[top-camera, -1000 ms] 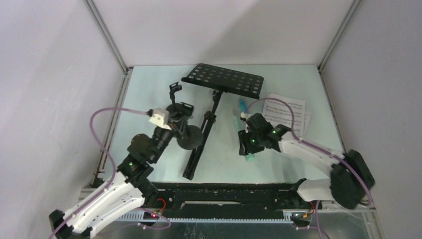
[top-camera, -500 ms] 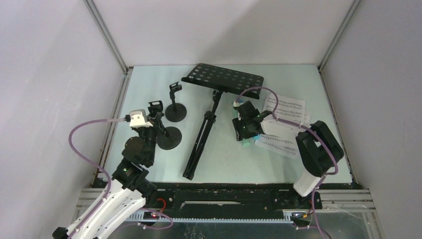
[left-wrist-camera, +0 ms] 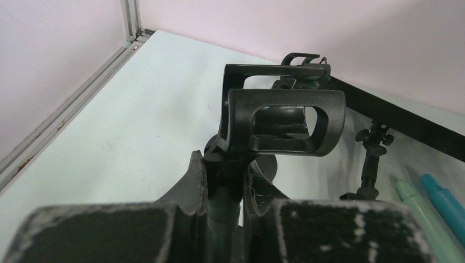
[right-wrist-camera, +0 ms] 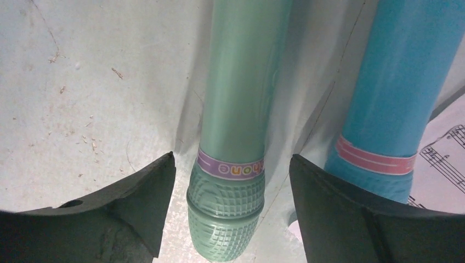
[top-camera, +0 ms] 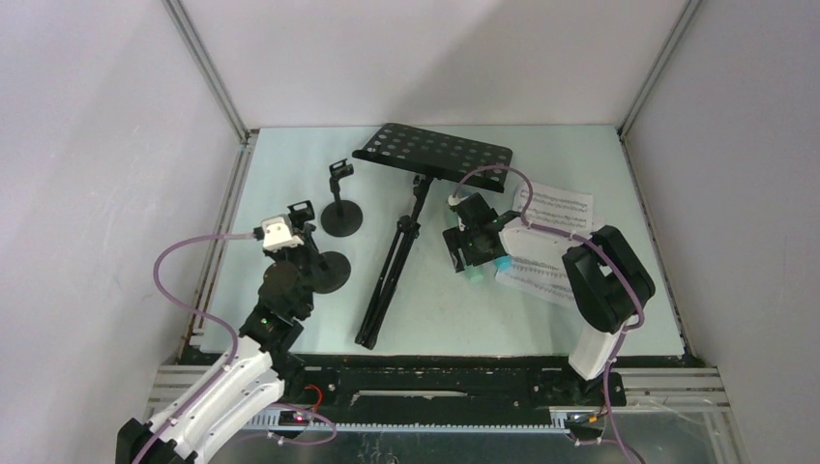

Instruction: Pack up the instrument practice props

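Observation:
My left gripper (left-wrist-camera: 224, 164) is shut on the stem of a black round-based mic holder (left-wrist-camera: 285, 120). From above, that holder's base (top-camera: 331, 272) sits low by the table, with the left gripper (top-camera: 303, 244) just above it. The other mic holder (top-camera: 340, 217) stands behind. My right gripper (right-wrist-camera: 230, 161) is open, its fingers either side of the mint-green microphone (right-wrist-camera: 236, 109) without touching it. The blue microphone (right-wrist-camera: 395, 98) lies right beside it, partly on the sheet music (right-wrist-camera: 444, 159). The music rack (top-camera: 435, 155) lies mid-table with its legs folded.
White sheet-music pages (top-camera: 556, 208) spread to the right of the right gripper (top-camera: 474, 246). The rack's folded legs (top-camera: 387, 280) run between the two arms. Enclosure walls and a metal rail (top-camera: 227, 208) bound the table.
The left arm carried the mic holder left and down, near the other holder. The right gripper moved the mint microphone back beside the blue one and opened.

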`<action>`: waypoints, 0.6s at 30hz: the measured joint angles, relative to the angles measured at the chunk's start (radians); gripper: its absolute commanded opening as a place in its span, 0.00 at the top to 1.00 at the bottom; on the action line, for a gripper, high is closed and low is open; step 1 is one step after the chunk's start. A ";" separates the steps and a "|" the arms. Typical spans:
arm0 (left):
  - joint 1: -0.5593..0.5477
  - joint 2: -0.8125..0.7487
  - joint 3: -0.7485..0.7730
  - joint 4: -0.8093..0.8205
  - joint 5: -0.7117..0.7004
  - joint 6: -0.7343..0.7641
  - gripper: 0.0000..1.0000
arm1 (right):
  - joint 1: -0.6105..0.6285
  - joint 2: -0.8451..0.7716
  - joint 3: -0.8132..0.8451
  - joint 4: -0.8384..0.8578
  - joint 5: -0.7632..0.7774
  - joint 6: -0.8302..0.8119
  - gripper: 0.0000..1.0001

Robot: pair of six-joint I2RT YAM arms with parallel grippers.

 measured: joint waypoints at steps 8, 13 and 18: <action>0.035 0.111 -0.037 0.201 0.010 0.034 1.00 | 0.010 -0.154 0.000 -0.052 -0.006 0.001 0.16; 0.064 0.229 -0.039 0.335 0.040 0.081 1.00 | 0.062 -0.369 0.001 -0.085 -0.010 0.009 0.16; 0.071 0.343 -0.039 0.427 0.063 0.134 0.74 | 0.154 -0.525 0.002 -0.126 -0.005 0.016 0.16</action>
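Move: The right hand's open fingers straddle the head end of the green microphone, whose middle lies about 7 cm ahead and 2 cm left; the blue microphone is 8 cm ahead, 4 cm right, and the sheet music 6 cm ahead, 20 cm right. From the left hand, holding one mic stand, the other stands 15 cm ahead and 2 cm right, its middle 10 cm lower; music stand legs are level, 16 cm right, 19 cm lower. With its fingers staying open, the right hand rises about 17 cm clear of the green microphone, drawing back some 5 cm as it climbs while its fingertips swing forward and left by over 20 degrees. The left hand keeps its grip on the mic stand's post and carries it about 4 cm forward towards the other mic stand, sinking a little towards the end. ##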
